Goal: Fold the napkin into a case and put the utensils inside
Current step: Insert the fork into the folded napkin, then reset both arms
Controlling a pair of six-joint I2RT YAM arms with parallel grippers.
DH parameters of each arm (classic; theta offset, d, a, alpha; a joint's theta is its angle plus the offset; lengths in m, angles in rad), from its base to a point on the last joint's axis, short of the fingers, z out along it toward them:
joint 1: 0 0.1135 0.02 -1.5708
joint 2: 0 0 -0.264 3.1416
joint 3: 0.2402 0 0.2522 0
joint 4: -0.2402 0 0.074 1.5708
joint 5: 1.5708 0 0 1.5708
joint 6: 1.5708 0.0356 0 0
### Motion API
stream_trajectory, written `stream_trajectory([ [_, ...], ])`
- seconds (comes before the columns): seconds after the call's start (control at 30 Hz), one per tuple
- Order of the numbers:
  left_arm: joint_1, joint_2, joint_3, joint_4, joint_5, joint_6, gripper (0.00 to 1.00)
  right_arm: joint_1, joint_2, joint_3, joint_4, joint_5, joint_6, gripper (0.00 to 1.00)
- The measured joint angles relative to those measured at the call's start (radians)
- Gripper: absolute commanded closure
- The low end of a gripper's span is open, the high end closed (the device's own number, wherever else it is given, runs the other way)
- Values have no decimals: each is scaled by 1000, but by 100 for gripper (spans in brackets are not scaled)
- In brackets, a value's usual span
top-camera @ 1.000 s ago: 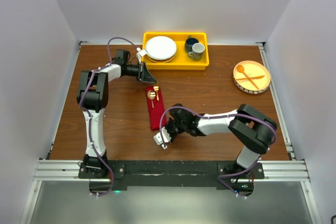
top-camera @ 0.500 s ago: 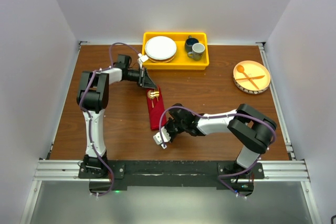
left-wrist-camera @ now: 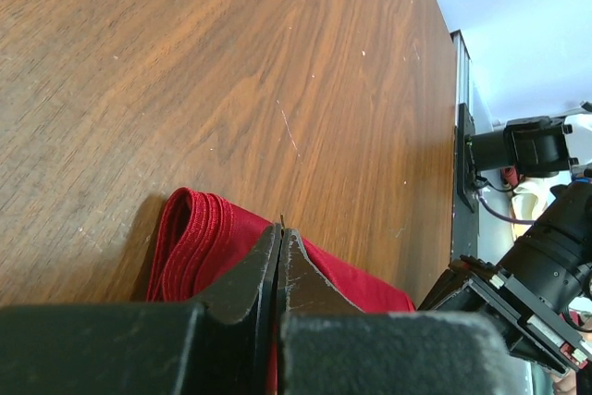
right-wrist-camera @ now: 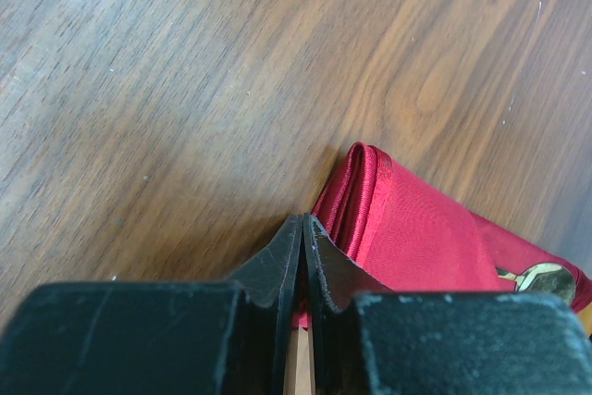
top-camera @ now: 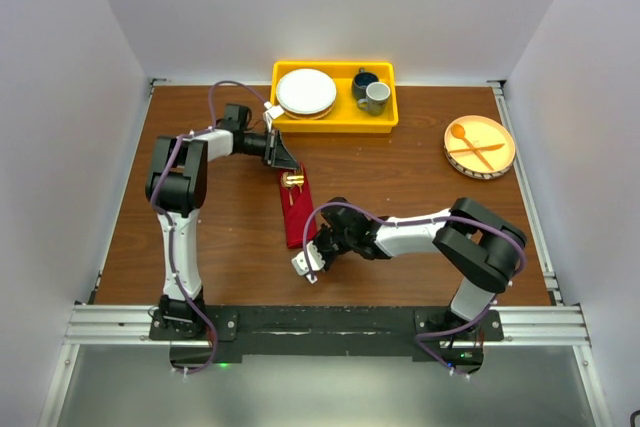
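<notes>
The napkin lies folded as a narrow red case (top-camera: 297, 215) in the middle of the table. Gold utensils (top-camera: 292, 182) rest at its far end, and a spoon's bowl (right-wrist-camera: 546, 279) lies on the cloth. My left gripper (top-camera: 288, 161) hangs over that far end. Its jaws (left-wrist-camera: 280, 228) are shut, and a thin sliver of a utensil pokes out between the tips above the case's layered edge (left-wrist-camera: 199, 238). My right gripper (top-camera: 320, 244) is at the near end, shut (right-wrist-camera: 303, 219) on a bit of the red cloth (right-wrist-camera: 416, 228), low on the wood.
A yellow tray (top-camera: 335, 128) at the back holds a white plate (top-camera: 306, 92) and two mugs (top-camera: 372, 93). A round wooden plate (top-camera: 480, 147) with wooden cutlery sits at the far right. White walls enclose the table on three sides.
My left gripper has moved slightly nearer, over the case's far end. It has since held still. The right arm has not moved.
</notes>
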State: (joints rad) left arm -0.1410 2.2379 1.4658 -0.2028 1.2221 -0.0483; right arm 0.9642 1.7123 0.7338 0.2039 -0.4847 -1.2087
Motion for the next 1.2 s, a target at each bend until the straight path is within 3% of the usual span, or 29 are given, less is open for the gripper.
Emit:
stream_trajectory([
  [0.57, -13, -3, -10, -50, -7, 53, 100, 0, 2, 2, 2, 1, 11, 92],
  [0.83, -13, -16, -11, -51, -43, 76, 62, 0, 2, 2, 2, 2, 12, 92],
  [1.07, -13, -85, -11, -44, -119, 100, 46, 0, 2, 3, 0, 2, 12, 92],
  [1.2, -13, -150, 12, -39, -173, 130, 27, 0, 2, 3, 0, 2, 11, 86],
])
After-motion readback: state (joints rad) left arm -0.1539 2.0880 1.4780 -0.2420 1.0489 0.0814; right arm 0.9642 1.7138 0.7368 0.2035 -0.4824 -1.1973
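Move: Behind the left hand, which already holds the fork, lies the folded napkin, its middle some 10 cm back and 4 cm below. The spoon already tucked in it lies about 6 cm back, 2 cm to the left and 4 cm below. The yellow tray stands about 16 cm ahead, 9 cm to the right and 3 cm below. From the right hand, at the napkin's near end, its middle is about 9 cm ahead and 2 cm to the left, at about the same height. Easing the fork back towards the robot, handle first into the napkin, and slightly down, the left hand advances it just 1 cm, then spreads its fingers to over half open and lets go. It rises about 4.5 cm while drawing some 3 cm forward off the napkin, the wrist tilting by some 15 degrees. The right hand stays still, shut fingertips kept against the napkin's near edge. ##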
